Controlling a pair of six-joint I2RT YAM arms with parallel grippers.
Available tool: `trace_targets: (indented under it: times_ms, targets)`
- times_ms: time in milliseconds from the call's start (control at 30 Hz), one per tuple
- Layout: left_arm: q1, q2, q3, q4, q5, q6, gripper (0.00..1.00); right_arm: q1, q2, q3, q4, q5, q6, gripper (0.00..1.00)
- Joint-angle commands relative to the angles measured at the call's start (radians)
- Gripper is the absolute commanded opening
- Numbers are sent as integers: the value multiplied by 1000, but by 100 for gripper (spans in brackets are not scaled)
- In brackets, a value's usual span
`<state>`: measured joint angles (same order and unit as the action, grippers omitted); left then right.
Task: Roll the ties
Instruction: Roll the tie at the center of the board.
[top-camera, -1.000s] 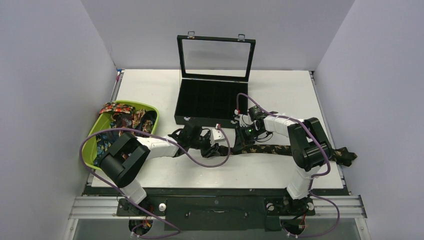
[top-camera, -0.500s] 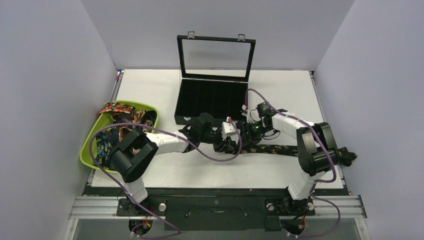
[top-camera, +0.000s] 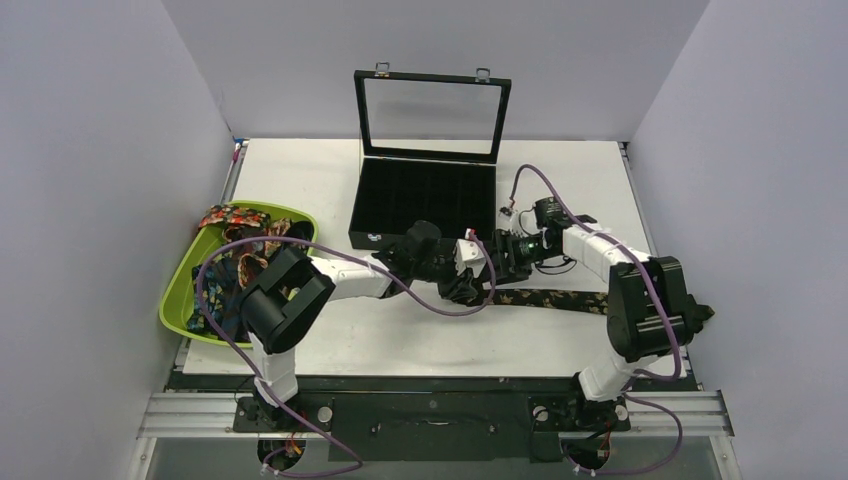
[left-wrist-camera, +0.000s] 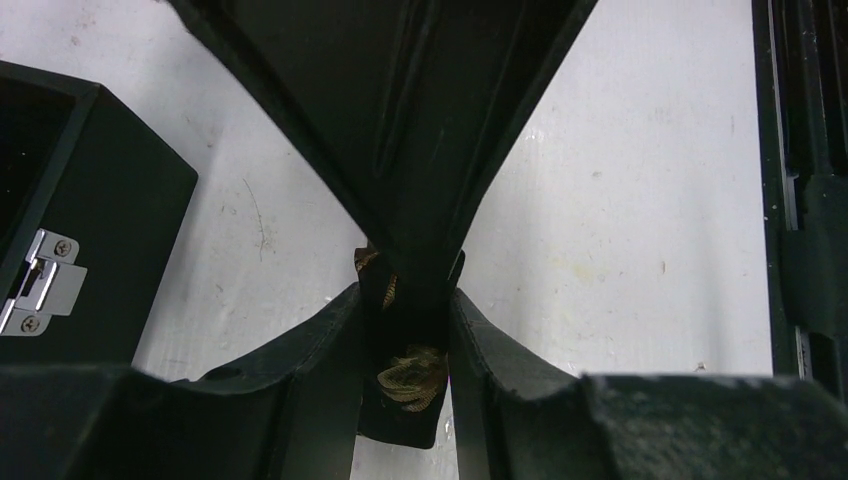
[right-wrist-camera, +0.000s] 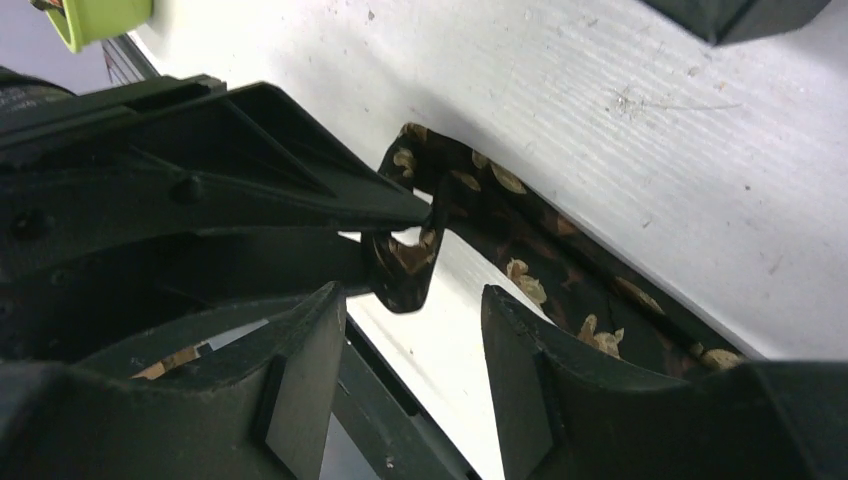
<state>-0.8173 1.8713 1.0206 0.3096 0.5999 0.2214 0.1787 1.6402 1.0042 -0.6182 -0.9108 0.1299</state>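
A dark tie (top-camera: 560, 298) with tan-gold florals lies along the table toward the right edge. My left gripper (top-camera: 466, 283) is shut on its folded left end (left-wrist-camera: 412, 372), which is pinched between both fingers (left-wrist-camera: 330, 345). The right wrist view shows that same end (right-wrist-camera: 405, 265) lifted off the table, while the strip (right-wrist-camera: 540, 270) runs away to the right. My right gripper (right-wrist-camera: 415, 315) is open just in front of the held end, with nothing between its pads. From above, the right gripper (top-camera: 503, 258) sits close against the left one. More ties (top-camera: 245, 250) are piled in the green bin.
The green bin (top-camera: 175, 290) stands at the table's left edge. A black compartment box (top-camera: 425, 205) with its glass lid raised is just behind both grippers, its latch corner (left-wrist-camera: 40, 285) close to the left wrist. Purple cables loop over both arms.
My left gripper has carried the tie's end to the right, shortening the flat stretch. The right gripper has let go, opened and drawn back slightly to the right.
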Motion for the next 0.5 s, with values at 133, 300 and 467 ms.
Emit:
trace_targets:
  times_ms: [133, 300, 467]
  targets:
    - [-8, 35, 86, -8, -3, 11, 31, 24, 58, 19, 70, -45, 23, 35]
    - [-8, 34, 92, -10, -4, 9, 32, 18, 89, 22, 23, -10, -49, 9]
    - [8, -4, 43, -5, -3, -5, 69, -2, 93, 19, 6, 17, -89, 0]
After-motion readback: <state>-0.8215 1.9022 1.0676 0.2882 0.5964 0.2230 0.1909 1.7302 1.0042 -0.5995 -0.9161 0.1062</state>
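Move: The rolled end of the tie is already pinched in the left hand's fingers, right at the hand point, a few centimetres above the board. From the open right hand, the roll lies about 2 cm to the left and 3 cm below, level with it fore and aft. The flat strip still to be rolled has its middle about 10 cm to the right hand's right, 1 cm nearer the base and 6 cm down. The black case's middle is roughly 16 cm ahead and 15 cm to the right hand's left. The right hand sinks about 2.5 cm onto the rolled end held by the left hand, and its half-open fingers shut almost completely, pinching the folded tie close beside the left fingers. The left hand first eases about 1 cm to the right with the roll, then stays put and opens its fingers once the right has nearly shut, letting go of the roll without backing away. ##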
